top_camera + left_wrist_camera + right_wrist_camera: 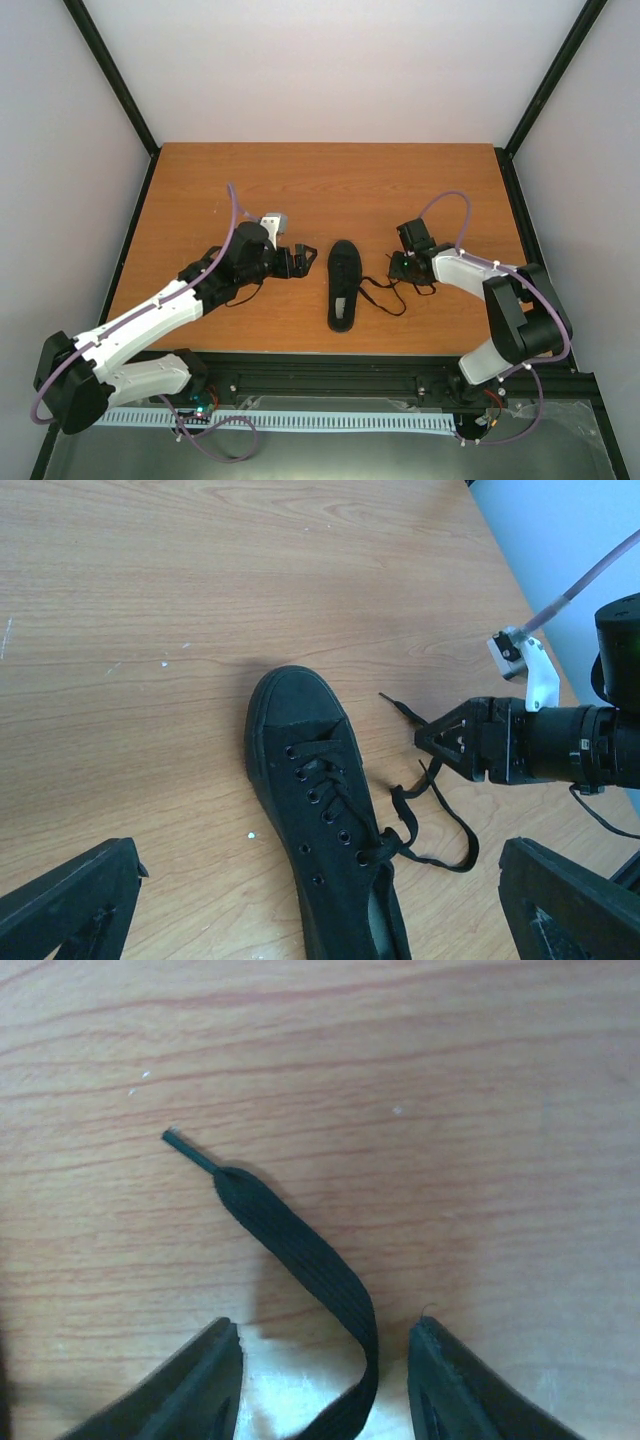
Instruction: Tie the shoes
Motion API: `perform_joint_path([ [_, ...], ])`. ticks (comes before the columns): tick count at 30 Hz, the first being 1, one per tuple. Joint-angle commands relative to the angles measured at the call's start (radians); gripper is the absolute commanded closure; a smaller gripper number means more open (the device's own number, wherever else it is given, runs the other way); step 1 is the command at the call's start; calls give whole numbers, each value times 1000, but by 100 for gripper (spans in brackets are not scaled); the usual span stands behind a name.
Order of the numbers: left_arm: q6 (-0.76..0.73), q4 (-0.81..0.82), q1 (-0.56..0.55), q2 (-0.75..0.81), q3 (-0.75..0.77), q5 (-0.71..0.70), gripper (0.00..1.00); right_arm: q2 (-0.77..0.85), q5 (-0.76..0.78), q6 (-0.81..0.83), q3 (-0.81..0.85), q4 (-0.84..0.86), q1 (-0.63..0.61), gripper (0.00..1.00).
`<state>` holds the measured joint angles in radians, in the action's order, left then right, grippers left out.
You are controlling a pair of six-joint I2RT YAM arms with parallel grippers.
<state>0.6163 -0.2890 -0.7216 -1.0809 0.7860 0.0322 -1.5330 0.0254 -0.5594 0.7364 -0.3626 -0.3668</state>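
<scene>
One black low-top shoe (343,285) lies on the wooden table, toe pointing away, and it also fills the lower middle of the left wrist view (320,810). Its loose lace (385,292) trails to the right in a loop (450,830). My left gripper (300,262) hovers just left of the shoe, open wide, with the shoe untouched. My right gripper (405,265) is low over the lace end, right of the shoe. The flat lace (290,1245) runs up between its fingertips (215,1360), which stand apart on either side of it.
The table (330,180) is brown wood, walled by pale panels with black corner posts (110,75). A black rail (330,385) runs along the near edge by the arm bases. Purple cables (232,215) arch over both arms.
</scene>
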Motion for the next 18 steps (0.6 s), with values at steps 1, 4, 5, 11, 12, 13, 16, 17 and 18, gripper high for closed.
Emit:
perform_joint_path([
  [1,16,-11,5,34,-8,-9,0,-36,13,9,7,15,3,63],
  [4,15,-20,5,41,-7,-19,0,-25,7,11,9,26,3,89],
  [5,14,-24,5,43,-6,-21,0,-15,5,16,14,31,4,95],
  [11,14,-26,6,53,5,-32,0,111,-49,94,81,67,3,97],
  [12,16,-25,5,53,6,-32,0,129,-66,105,94,75,3,97],
  [13,18,-23,5,52,8,-32,0,140,-87,115,107,82,4,97],
  [16,23,-22,5,50,8,-32,0,154,-172,141,137,99,3,97],
  [17,23,-21,5,49,7,-32,0,158,-199,149,143,102,2,97],
  [18,23,-21,5,50,7,-33,0,165,-232,156,145,108,2,97],
])
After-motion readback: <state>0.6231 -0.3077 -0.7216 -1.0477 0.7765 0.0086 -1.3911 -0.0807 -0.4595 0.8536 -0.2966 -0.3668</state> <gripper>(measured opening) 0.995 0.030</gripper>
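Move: Right between the right hand's half-open fingers, about 1 cm below, runs one lace near its tip. The shoe's middle lies some 14 cm to the left and 5 cm back; the loop of the other lace lies roughly 9 cm back and 2 cm left. From the idle left hand, the lace at the right fingers is around 24 cm to the right, 5 cm ahead and 18 cm lower. Closing its half-open fingers almost without shifting, the right hand pinches the lace close to its end, then lifts it quickly about 10 cm, bearing some 5 cm forward and 4 cm left. As the hand rises the wrist tips the fingers up and outward by roughly 20 degrees, the grip staying shut. ##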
